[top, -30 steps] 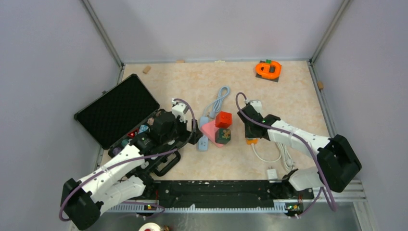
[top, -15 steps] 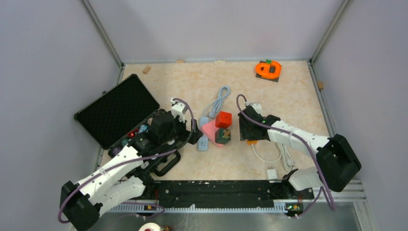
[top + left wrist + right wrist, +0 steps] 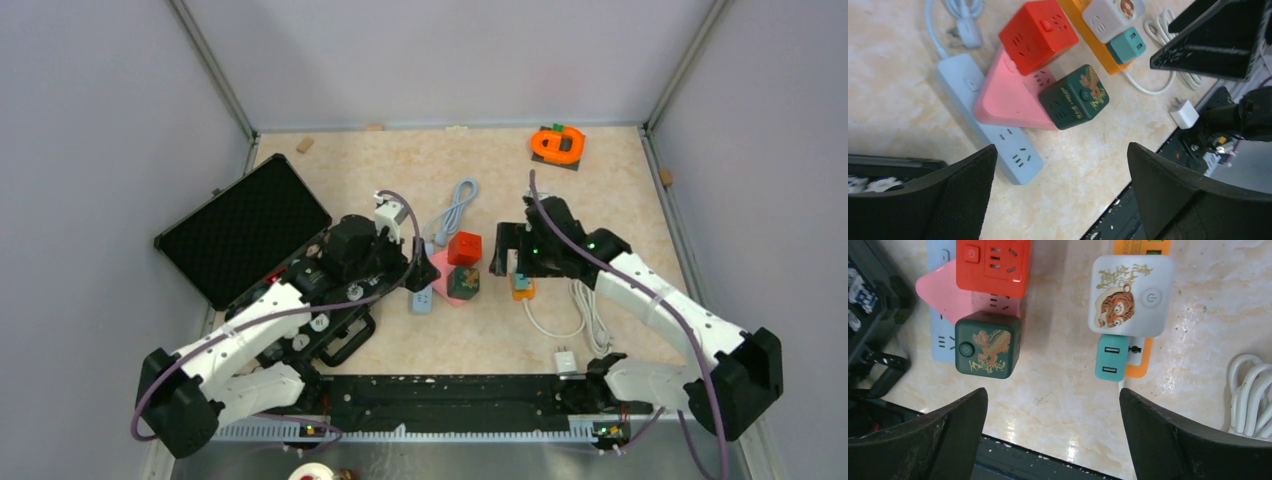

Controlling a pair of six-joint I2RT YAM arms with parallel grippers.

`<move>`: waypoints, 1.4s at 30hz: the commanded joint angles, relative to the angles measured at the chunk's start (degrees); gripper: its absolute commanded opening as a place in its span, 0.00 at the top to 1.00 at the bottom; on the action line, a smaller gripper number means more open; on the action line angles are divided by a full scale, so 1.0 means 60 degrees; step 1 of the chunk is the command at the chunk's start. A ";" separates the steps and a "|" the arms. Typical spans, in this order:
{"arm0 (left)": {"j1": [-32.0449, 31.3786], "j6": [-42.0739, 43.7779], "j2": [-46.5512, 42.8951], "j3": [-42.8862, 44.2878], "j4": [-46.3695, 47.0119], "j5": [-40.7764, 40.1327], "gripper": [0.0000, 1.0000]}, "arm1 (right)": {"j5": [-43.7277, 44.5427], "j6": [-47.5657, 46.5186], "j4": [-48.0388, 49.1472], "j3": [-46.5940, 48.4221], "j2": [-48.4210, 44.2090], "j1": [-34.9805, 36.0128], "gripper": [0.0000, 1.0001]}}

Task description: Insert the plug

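Note:
A teal plug adapter sits in the end of the orange power strip, beside a white tiger-print cube. My right gripper hovers open above the bare table between this strip and the green cube, holding nothing. In the top view the right gripper is just behind the teal adapter. My left gripper is open and empty above the end of the light blue power strip. A loose white plug lies near the front rail.
A red cube and a pink triangular socket block crowd the blue strip. Coiled white cable lies to the right. An open black case is at the left, and an orange object at the back right.
My right gripper has opened, let go of the teal adapter on the orange strip and pulled up and back. The left gripper has shifted right, over the blue strip.

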 commanded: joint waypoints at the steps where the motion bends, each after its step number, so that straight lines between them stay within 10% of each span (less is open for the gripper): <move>1: -0.0595 -0.0975 0.1056 0.0415 0.1108 0.1240 0.01 | -0.2122 -0.0250 0.0421 -0.0421 -0.0724 -0.1379 0.01; 15: -0.5512 0.3456 0.5668 0.3786 0.0519 0.0994 0.01 | -0.5177 -0.0595 0.1032 -0.2703 -0.2211 -0.6246 0.01; 28: -0.5850 1.0376 0.7922 0.3955 0.2929 0.3062 0.01 | -0.6191 -0.0693 0.1777 -0.2992 -0.2023 -0.8961 0.01; 42: -0.5899 1.7431 1.0435 0.6387 -0.0230 0.4394 0.03 | -0.6282 -0.0870 0.2368 -0.2572 -0.0635 -0.9157 0.01</move>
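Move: The small white plug at the near table edge lies about 30 cm right of the left hand, 17 cm back and 18 cm below. The white cable coil is 36 cm right and 8 cm back; the teal plug is some 20 cm right and level ahead, both well below. From the right hand, the small white plug lies about 18 cm back, 11 cm right and 14 cm down. Left, open, swings some 27 cm right, back and down towards the small white plug, twisting clockwise; right clears rightward. ##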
